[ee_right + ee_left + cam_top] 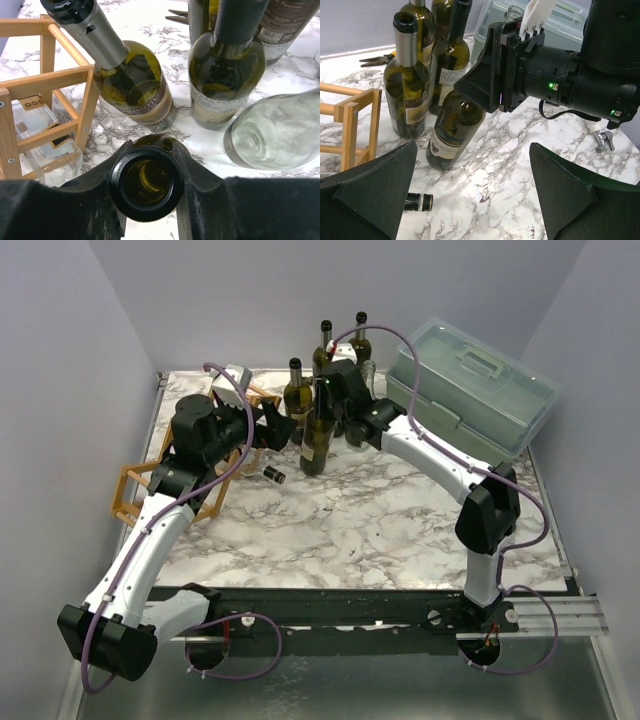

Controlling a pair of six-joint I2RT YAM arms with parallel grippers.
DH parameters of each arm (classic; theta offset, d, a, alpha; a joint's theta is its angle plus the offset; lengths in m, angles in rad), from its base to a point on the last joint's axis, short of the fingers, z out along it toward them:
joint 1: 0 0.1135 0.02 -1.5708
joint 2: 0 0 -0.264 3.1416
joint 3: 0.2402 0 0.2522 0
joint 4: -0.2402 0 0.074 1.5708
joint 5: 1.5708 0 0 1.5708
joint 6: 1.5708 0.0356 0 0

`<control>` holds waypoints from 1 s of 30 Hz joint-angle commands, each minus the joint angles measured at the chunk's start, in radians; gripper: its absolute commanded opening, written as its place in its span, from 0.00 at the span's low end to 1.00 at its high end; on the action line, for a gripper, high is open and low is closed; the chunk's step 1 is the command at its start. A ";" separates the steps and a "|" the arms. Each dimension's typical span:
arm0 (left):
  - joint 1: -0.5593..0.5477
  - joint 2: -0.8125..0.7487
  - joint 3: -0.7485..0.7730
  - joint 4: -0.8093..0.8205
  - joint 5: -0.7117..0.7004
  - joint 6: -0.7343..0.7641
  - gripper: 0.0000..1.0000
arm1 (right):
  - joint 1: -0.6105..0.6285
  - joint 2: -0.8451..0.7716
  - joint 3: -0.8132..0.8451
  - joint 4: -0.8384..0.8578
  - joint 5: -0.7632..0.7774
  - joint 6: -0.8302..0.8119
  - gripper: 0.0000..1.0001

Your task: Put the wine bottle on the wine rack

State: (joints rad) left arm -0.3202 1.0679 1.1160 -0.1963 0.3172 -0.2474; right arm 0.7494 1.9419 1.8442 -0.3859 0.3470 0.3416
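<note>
My right gripper (pixel 327 392) (pixel 147 167) is shut on the neck of a dark green wine bottle (pixel 317 443) (pixel 453 125) (pixel 146 182). I look straight down into the bottle's open mouth in the right wrist view. The bottle leans, with its base low at the marble top. The wine rack (pixel 133 490) (pixel 354 122) (pixel 56 80), a light wooden lattice, stands at the table's left. My left gripper (pixel 287 430) (pixel 472 200) hangs open between rack and bottle, facing the bottle, with nothing between its fingers.
Several more bottles (pixel 296 390) (pixel 407 85) (pixel 227 75) stand behind the held one. A clear glass bottle (pixel 275 130) is to the right. A short black bottle neck (pixel 273 475) (pixel 418 201) lies on the marble. A pale green toolbox (pixel 470 385) fills the back right. Pliers (pixel 377 60) lie at the back.
</note>
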 commanded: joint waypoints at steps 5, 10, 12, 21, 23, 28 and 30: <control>-0.048 -0.009 -0.027 0.034 -0.014 0.020 0.95 | 0.005 -0.183 -0.252 0.046 -0.032 0.162 0.01; -0.075 0.018 -0.037 0.052 -0.004 0.021 0.95 | -0.008 -0.368 -0.468 0.126 -0.077 0.298 0.01; -0.085 0.029 -0.049 0.070 0.003 0.016 0.95 | -0.016 -0.452 -0.562 0.146 -0.058 0.342 0.01; -0.211 0.071 -0.123 0.164 0.014 0.101 0.95 | -0.071 -0.696 -0.728 0.109 -0.085 0.422 0.01; -0.270 0.050 -0.166 0.189 -0.076 0.163 0.96 | -0.081 -0.733 -0.753 0.102 -0.103 0.445 0.01; -0.385 0.015 -0.252 0.264 -0.214 0.315 0.98 | -0.105 -0.820 -0.816 0.125 -0.167 0.520 0.01; -0.418 0.027 -0.262 0.283 -0.225 0.311 0.98 | -0.105 -0.845 -0.845 0.151 -0.196 0.554 0.01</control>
State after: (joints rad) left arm -0.6811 1.1076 0.8776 -0.0067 0.2024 -0.0471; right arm 0.6495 1.1755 1.0183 -0.3466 0.2432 0.7689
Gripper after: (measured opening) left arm 0.978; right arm 0.365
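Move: The wine bottle, its neck already pinched in the right fingers, has its middle some 12 cm below that hand and 2 cm left. It is bound for open table about 14 cm back and 10 cm right, 24 cm below. From the same hand, the silver-necked bottle is 5 cm ahead and 6 cm left, the dark bottle 6 cm ahead and 3 cm right, both 11 cm lower. From the empty left hand, the wine bottle's middle lies about 12 cm ahead, 7 cm right, 20 cm below. The wine bottle, still gripped by the neck, is drawn out of the group by the right hand, about 13 cm back and as much to the right at nearly level height, while the wrist rolls some 25 degrees, its left side rising, to swing the base left. The left hand, fingers staying wide open, moves right and down, and somewhat back, towards the bottle's body, slowly at first, then faster, without touching it. ##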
